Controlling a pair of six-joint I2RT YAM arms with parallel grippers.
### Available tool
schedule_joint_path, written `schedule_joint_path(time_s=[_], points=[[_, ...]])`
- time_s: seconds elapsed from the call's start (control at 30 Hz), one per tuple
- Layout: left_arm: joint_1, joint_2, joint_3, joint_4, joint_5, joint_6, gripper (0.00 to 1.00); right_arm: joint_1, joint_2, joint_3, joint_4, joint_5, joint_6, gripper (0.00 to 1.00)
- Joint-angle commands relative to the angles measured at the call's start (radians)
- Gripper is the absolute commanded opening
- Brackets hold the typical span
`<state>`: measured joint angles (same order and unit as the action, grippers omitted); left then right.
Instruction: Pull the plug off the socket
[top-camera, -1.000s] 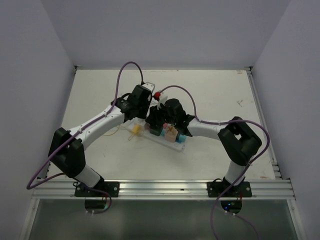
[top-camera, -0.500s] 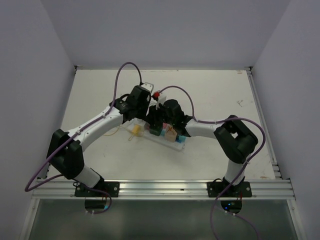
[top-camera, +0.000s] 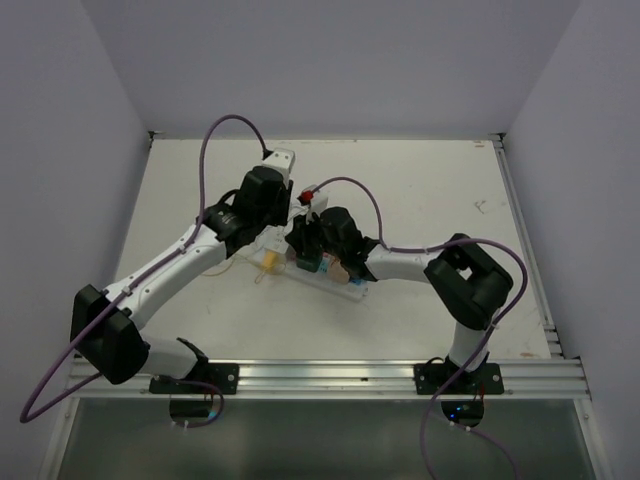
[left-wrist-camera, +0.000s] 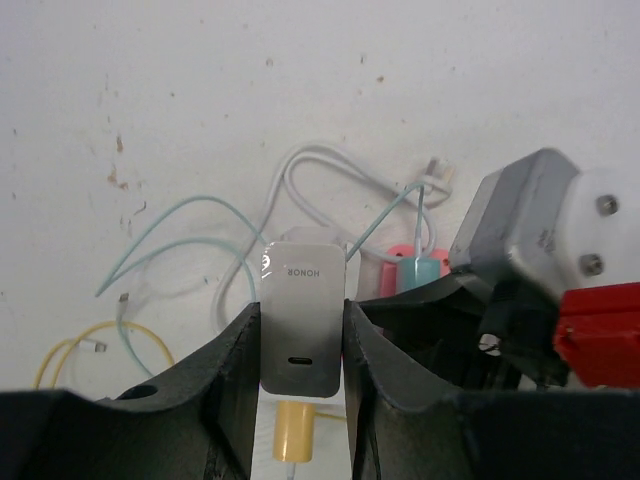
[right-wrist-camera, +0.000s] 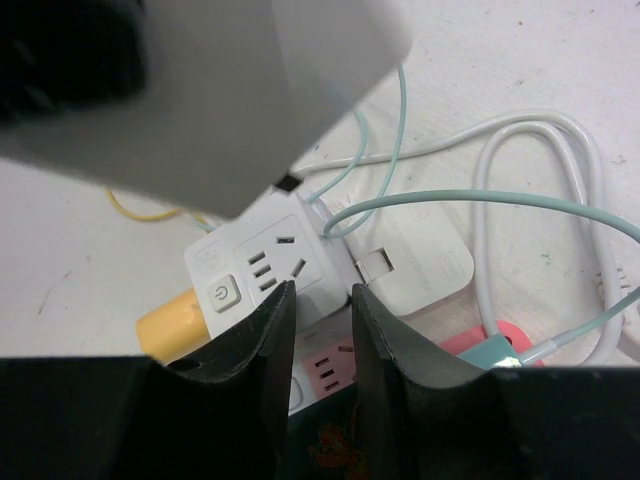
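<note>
The plug (left-wrist-camera: 303, 320), a white block marked HONOR, is clamped between my left gripper's (left-wrist-camera: 300, 312) fingers and hangs clear above the table. In the right wrist view it fills the top as a blurred white plug (right-wrist-camera: 250, 90) above the socket (right-wrist-camera: 262, 262), whose white end outlet is bare. The socket (top-camera: 338, 276) lies slantwise mid-table, a white strip with pastel outlets. My right gripper (right-wrist-camera: 320, 290) bears down on top of the strip, its jaws a narrow gap apart with nothing clamped between them. From above, my left gripper (top-camera: 281, 235) is just left of my right gripper (top-camera: 308, 256).
A yellow connector (right-wrist-camera: 175, 320) lies against the strip's end. A flat white adapter (right-wrist-camera: 415, 270) with a teal cable (right-wrist-camera: 470, 198) sits beside it. A looped white cord (left-wrist-camera: 320, 185) and a thin yellow cable (left-wrist-camera: 90, 350) trail over the table behind. Grey walls enclose the table.
My left arm has drawn back and up to the left with the plug, away from the socket's end outlet. My right gripper's jaws have narrowed while resting on the strip.
</note>
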<state>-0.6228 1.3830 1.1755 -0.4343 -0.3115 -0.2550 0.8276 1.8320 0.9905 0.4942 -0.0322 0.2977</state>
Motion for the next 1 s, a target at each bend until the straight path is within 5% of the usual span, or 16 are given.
schedule_joint_path(time_s=[0.0, 0.23, 0.47, 0.73, 0.97], points=[[0.006, -0.038, 0.062, 0.132, -0.044, -0.035, 0.00, 0.007, 0.085, -0.056, -0.210, 0.087, -0.048, 0.31], [0.078, -0.039, 0.081, 0.055, -0.116, -0.085, 0.00, 0.007, 0.020, -0.021, -0.244, 0.045, -0.038, 0.36], [0.372, -0.056, 0.041, 0.058, -0.043, -0.196, 0.00, 0.007, -0.131, 0.088, -0.367, 0.000, -0.048, 0.52], [0.718, 0.121, -0.019, 0.253, 0.234, -0.372, 0.00, 0.007, -0.318, 0.136, -0.546, -0.017, -0.074, 0.68], [0.787, 0.352, 0.029, 0.514, 0.388, -0.431, 0.00, 0.007, -0.510, 0.017, -0.643, 0.029, -0.097, 0.74]])
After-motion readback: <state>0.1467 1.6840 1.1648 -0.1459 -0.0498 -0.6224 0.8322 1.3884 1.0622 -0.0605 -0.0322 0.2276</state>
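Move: My left hand already has the white HONOR plug out of the socket cube and takes it to bare table about 16 cm ahead, 24 cm left and 16 cm below. The cube lies some 11 cm under that hand, 1 cm back; the yellow cable loop is about 17 cm left and 4 cm back on the table. From my right hand the cube is about 2 cm ahead and 3 cm left, the dark green block 3 cm back and 3 cm right. Keeping hold of the plug, I lift my left hand a few centimetres more, then swing it about 25 cm left and 12 cm forward, away from the socket cube, sinking late and turning some 45 degrees counter-clockwise. My right hand waits briefly, opens its fingers wide to let go at the cube and block, then draws up about 12 cm, right and back. ##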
